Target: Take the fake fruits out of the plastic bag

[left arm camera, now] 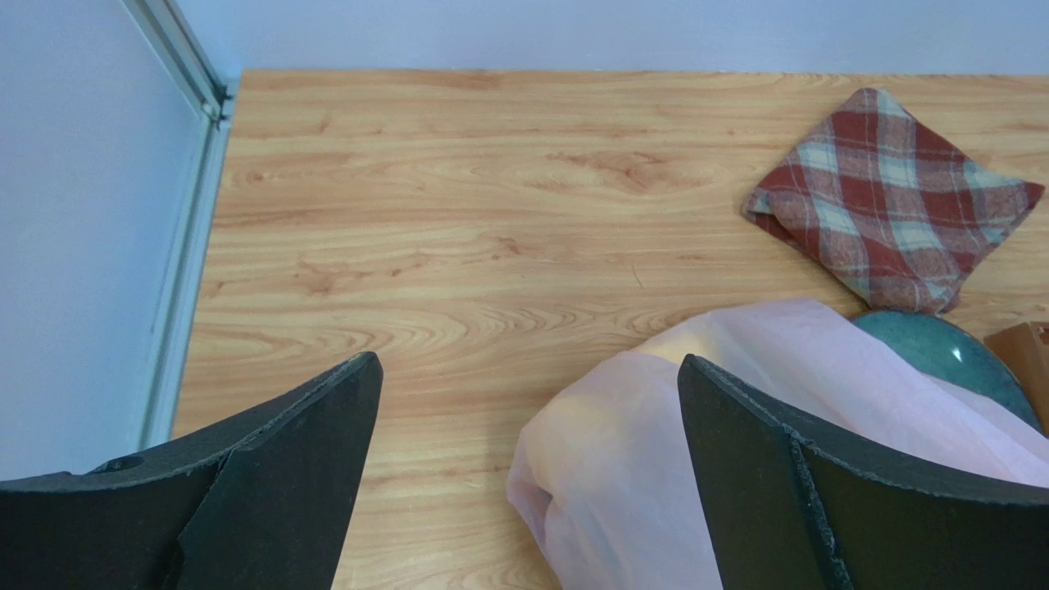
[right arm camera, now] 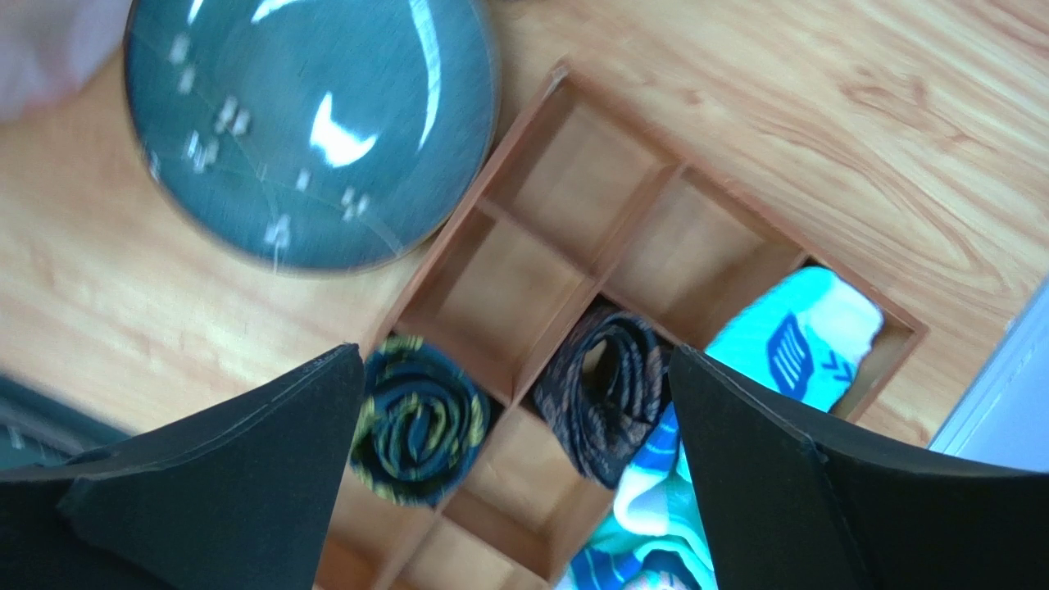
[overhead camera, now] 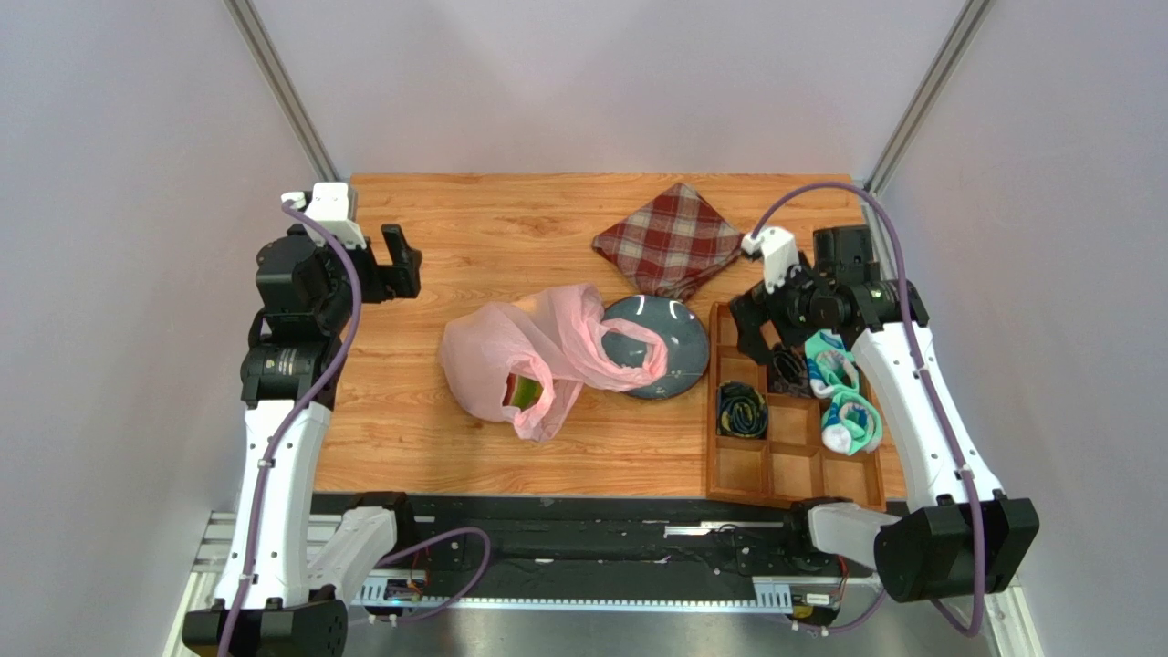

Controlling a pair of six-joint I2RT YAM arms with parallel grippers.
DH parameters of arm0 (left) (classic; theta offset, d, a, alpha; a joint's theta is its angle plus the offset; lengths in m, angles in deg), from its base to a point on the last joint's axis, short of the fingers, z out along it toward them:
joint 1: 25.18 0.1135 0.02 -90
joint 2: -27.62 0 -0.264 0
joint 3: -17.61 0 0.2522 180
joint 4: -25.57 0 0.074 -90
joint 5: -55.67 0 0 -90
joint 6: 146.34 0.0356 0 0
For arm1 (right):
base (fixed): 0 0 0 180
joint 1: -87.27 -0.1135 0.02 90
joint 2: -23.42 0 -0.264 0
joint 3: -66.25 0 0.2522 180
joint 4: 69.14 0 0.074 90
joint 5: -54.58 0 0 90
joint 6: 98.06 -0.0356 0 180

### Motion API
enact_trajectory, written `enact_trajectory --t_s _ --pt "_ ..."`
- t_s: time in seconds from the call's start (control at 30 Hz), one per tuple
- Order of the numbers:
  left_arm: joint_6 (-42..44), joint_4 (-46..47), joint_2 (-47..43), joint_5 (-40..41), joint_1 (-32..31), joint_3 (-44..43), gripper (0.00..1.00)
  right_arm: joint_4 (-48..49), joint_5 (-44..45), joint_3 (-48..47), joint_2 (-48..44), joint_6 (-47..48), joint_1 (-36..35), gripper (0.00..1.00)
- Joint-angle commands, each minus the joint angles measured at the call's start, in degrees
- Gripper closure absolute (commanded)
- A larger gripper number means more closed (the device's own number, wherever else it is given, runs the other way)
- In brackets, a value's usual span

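The pink plastic bag (overhead camera: 510, 353) lies crumpled in the middle of the table, one handle loop draped over the dark plate (overhead camera: 679, 353). Through its near mouth a green and red fake fruit (overhead camera: 522, 392) shows; the other fruits are hidden inside. My left gripper (overhead camera: 406, 263) hovers open above the table's far left, apart from the bag. In the left wrist view the bag (left arm camera: 628, 467) lies at the lower right, partly hidden behind the right finger of the left gripper (left arm camera: 528, 361). My right gripper (overhead camera: 765, 336) hangs open over the wooden tray (overhead camera: 793, 472), holding nothing.
A folded red plaid cloth (overhead camera: 668, 240) lies at the back, beyond the plate. The compartment tray (right arm camera: 579, 172) holds two dark rolled socks (right arm camera: 419, 424) and teal socks (right arm camera: 800, 332) under the right gripper (right arm camera: 515, 355). The plate (right arm camera: 308, 123) sits left of the tray.
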Motion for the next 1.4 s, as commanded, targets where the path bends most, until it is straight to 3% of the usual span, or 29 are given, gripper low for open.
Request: enact_trajectory --t_s 0.0,0.13,0.27,0.43,0.57,0.63,0.87,1.1,1.27,1.33,1.37 --pt "-3.5 -1.8 -0.6 -0.1 0.1 0.2 0.01 -15.5 -10.0 5.6 -2.2 22.3 -1.4 0.06" --pt "-2.7 -2.5 -1.6 -0.8 0.0 0.4 0.01 -21.3 -8.1 12.0 -0.9 27.5 -9.3 0.24" --pt "-2.6 -1.8 -2.6 -1.1 0.0 0.9 0.01 -15.2 -8.2 16.4 -0.7 25.8 -20.8 0.24" --pt "-2.3 -2.7 -3.1 -1.6 0.0 1.0 0.02 -8.9 -8.1 13.6 10.1 22.2 -27.5 0.30" --pt "-1.3 -3.2 -3.5 -1.7 0.0 -0.2 0.02 -5.1 -5.0 12.3 16.0 18.7 -27.6 0.34" --pt "-0.3 -3.4 -3.6 -1.4 0.0 -0.9 0.02 -5.9 -0.2 12.6 17.5 19.5 -27.6 0.41" --pt "0.5 -1.5 -3.3 -0.9 0.0 -1.2 0.03 -4.5 13.4 20.1 12.9 20.9 -25.4 0.46" --pt "-0.9 -0.1 -1.3 -3.2 0.0 -0.6 0.03 4.1 22.4 20.4 16.7 26.3 -15.6 0.48" --pt "-0.6 -0.3 -0.6 -4.8 0.0 -0.1 0.04 1.6 20.7 12.2 22.8 23.8 -6.6 0.53" --pt "1.5 -2.4 -0.6 -8.0 0.0 -1.3 0.03 -4.0 11.3 6.5 20.2 22.5 -6.7 0.51" --pt "6.0 -4.2 -0.6 -15.3 0.0 -2.3 0.03 -5.7 7.5 4.8 19.1 21.8 -7.0 0.49"
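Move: The wooden box's middle lies about 5 cm back and 7 cm right of the right gripper, some 18 cm lower; its left wall is roughly 7 cm to the gripper's left. The dark green sock sits about 5 cm back and 2 cm left, the plate some 16 cm left and 5 cm ahead, and the pink bag about 37 cm left, 3 cm ahead. From the left gripper the box is some 64 cm right and 8 cm back. Swing the empty right gripper back and down, edging left to get outside the wooden box's left wall, turning it nearly 50 degrees counter-clockwise and half closing the fingers. Then, staying low, sweep about 12 cm right and some 9 cm forward with the fingers against that wall, shoving the box rightward while turning partly back clockwise. ##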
